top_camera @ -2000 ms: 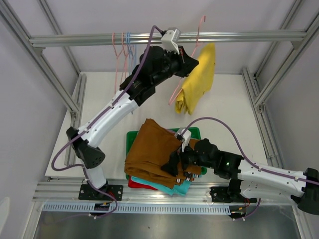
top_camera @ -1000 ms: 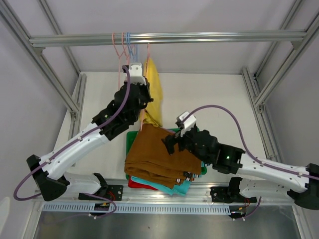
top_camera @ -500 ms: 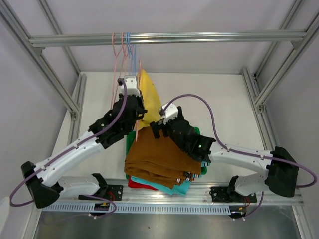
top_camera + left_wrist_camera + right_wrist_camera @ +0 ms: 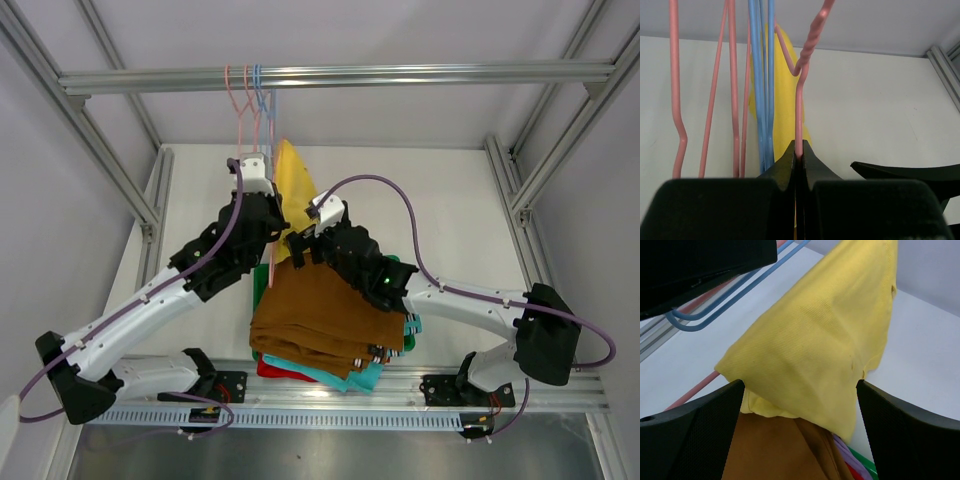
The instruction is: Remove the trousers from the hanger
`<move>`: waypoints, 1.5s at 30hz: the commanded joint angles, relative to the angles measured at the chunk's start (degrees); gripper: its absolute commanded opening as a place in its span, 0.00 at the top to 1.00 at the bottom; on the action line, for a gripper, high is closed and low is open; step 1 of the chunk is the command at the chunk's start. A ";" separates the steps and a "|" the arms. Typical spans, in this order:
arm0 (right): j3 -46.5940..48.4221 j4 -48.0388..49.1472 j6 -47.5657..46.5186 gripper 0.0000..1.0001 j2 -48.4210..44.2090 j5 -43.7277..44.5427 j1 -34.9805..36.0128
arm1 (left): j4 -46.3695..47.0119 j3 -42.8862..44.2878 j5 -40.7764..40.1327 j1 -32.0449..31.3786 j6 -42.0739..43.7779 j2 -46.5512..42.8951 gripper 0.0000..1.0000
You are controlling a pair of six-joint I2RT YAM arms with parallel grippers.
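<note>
The yellow trousers [image 4: 293,185] hang on a pink hanger [image 4: 800,110] just behind the pile. My left gripper [image 4: 799,155] is shut on that hanger's wire below its twisted neck. My right gripper [image 4: 800,385] is open, its fingers [image 4: 700,435] standing on either side of the yellow trousers' [image 4: 825,350] lower end, apart from the cloth. The brown trousers [image 4: 320,310] top a pile with the teal [image 4: 350,378] and red [image 4: 270,372] pairs beneath. A lilac edge [image 4: 852,452] shows under the brown pair.
The green tray [image 4: 400,265] holds the pile. Several empty pink and blue hangers [image 4: 245,100] hang from the overhead rail [image 4: 400,75], close beside the held hanger. Aluminium frame posts stand at both sides of the white table.
My left arm brought the hanger with the yellow trousers off the rail and down toward the pile. My right gripper left the pile and reached up around the yellow trousers.
</note>
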 commanded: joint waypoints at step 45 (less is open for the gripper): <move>7.29 3.79 3.18 0.04 4.49 -13.89 -10.41 | 0.62 2.93 9.56 0.88 -2.25 -1.26 0.99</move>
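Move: My left hand already holds the side of the pink hanger; the yellow trousers hang about 9 cm ahead of it, 1 cm right and 4 cm lower. From my open right hand their middle is some 6 cm ahead, 3 cm left and 3 cm up. Bare blue hangers hang about 5 cm ahead and 3 cm left of my left hand. The brown trousers pile lies roughly 18 cm below my right hand, 3 cm back and 5 cm right. With the jaws kept wide, my right hand sinks about 4 cm while swinging a little left, then pushes forward some 4 cm and comes back right, rising slightly at the end, bringing the lower part of the yellow trousers deeper between the open jaws. My left hand keeps its pinch on the hanger, easing about 1.5 cm right and turning slightly clockwise. ##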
